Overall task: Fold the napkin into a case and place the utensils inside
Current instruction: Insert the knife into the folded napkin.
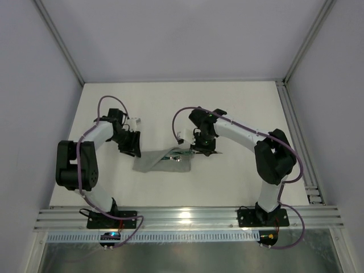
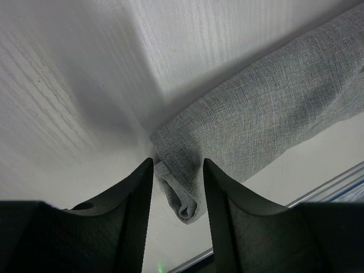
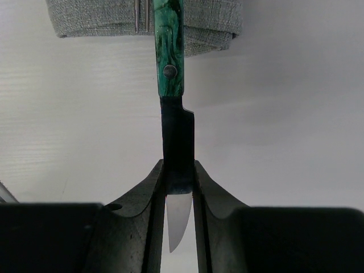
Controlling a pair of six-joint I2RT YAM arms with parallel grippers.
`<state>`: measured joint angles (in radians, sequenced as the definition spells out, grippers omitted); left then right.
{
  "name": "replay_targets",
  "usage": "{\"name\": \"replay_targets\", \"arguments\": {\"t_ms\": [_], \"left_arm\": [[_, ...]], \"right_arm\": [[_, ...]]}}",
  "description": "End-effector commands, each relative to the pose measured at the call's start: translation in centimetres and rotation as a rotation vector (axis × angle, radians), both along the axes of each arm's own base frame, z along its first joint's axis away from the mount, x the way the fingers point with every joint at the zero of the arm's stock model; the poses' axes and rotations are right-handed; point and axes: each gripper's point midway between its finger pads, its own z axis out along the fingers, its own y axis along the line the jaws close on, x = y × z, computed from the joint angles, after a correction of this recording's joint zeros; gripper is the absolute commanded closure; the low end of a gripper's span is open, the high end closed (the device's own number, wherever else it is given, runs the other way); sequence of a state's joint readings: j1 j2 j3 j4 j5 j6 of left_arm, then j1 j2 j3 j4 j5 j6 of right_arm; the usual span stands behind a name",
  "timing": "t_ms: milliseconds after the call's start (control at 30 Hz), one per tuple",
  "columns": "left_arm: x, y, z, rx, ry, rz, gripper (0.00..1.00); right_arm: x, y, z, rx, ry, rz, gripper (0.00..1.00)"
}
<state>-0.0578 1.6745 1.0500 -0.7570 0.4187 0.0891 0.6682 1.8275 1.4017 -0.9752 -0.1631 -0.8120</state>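
The grey napkin [image 1: 151, 163] lies folded into a narrow strip between the two arms. My left gripper [image 1: 129, 145] is over its left end. In the left wrist view the jaws [image 2: 177, 162] straddle a rolled corner of the napkin [image 2: 267, 114], with a gap still showing beside the cloth. My right gripper [image 3: 178, 165] is shut on the blade of the knife [image 3: 170, 57]. The knife's green marbled handle points away and reaches over the napkin's [image 3: 96, 17] edge. Silver fork metal [image 3: 141, 17] lies beside the handle on the cloth. From above, the utensils [image 1: 179, 155] sit at the napkin's right end, by the right gripper [image 1: 202, 148].
The white table [image 1: 227, 102] is walled on three sides. An aluminium rail [image 1: 187, 218] runs along the near edge, with both arm bases on it. A second rail [image 1: 296, 136] runs down the right side.
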Motion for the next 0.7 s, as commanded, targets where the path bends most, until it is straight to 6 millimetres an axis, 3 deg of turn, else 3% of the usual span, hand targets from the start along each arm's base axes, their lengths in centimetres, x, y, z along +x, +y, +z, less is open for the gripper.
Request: {"name": "replay_targets", "arguments": {"t_ms": [0, 300, 667], "left_arm": [[0.9, -0.1, -0.4, 0.005, -0.049, -0.021, 0.60], [1.2, -0.2, -0.4, 0.002, -0.065, -0.024, 0.67], [1.2, -0.7, 0.0, -0.023, -0.094, -0.041, 0.77]], "right_arm": [[0.6, -0.7, 0.3, -0.052, -0.017, -0.002, 0.97], [1.0, -0.3, -0.1, -0.054, -0.015, 0.000, 0.97], [1.1, 3.0, -0.8, -0.040, -0.023, 0.046, 0.97]]}}
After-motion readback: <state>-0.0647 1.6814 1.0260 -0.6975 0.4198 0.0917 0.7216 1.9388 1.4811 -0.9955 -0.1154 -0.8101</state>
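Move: The napkin's left end lies right under my open left fingertips, about 1 cm down, its middle some 1 cm back; the fork, partly tucked in, is roughly 13 cm to the right and 1 cm back. My right hand already holds the knife, handle to the left; from it the napkin's middle is about 15 cm left, 3 cm back and 4 cm down, the fork about 11 cm left, 2 cm back and 4 cm down. I close my left fingers about halfway from their opening, pinching the cloth at the napkin's left end while that hand barely shifts. My right hand keeps its grip on the knife, first dips about 1 cm with a slight drift right and a small tilt, then feeds the handle left over the napkin's right end, just forward of the fork, roughly 2.5 cm and a little lower. ##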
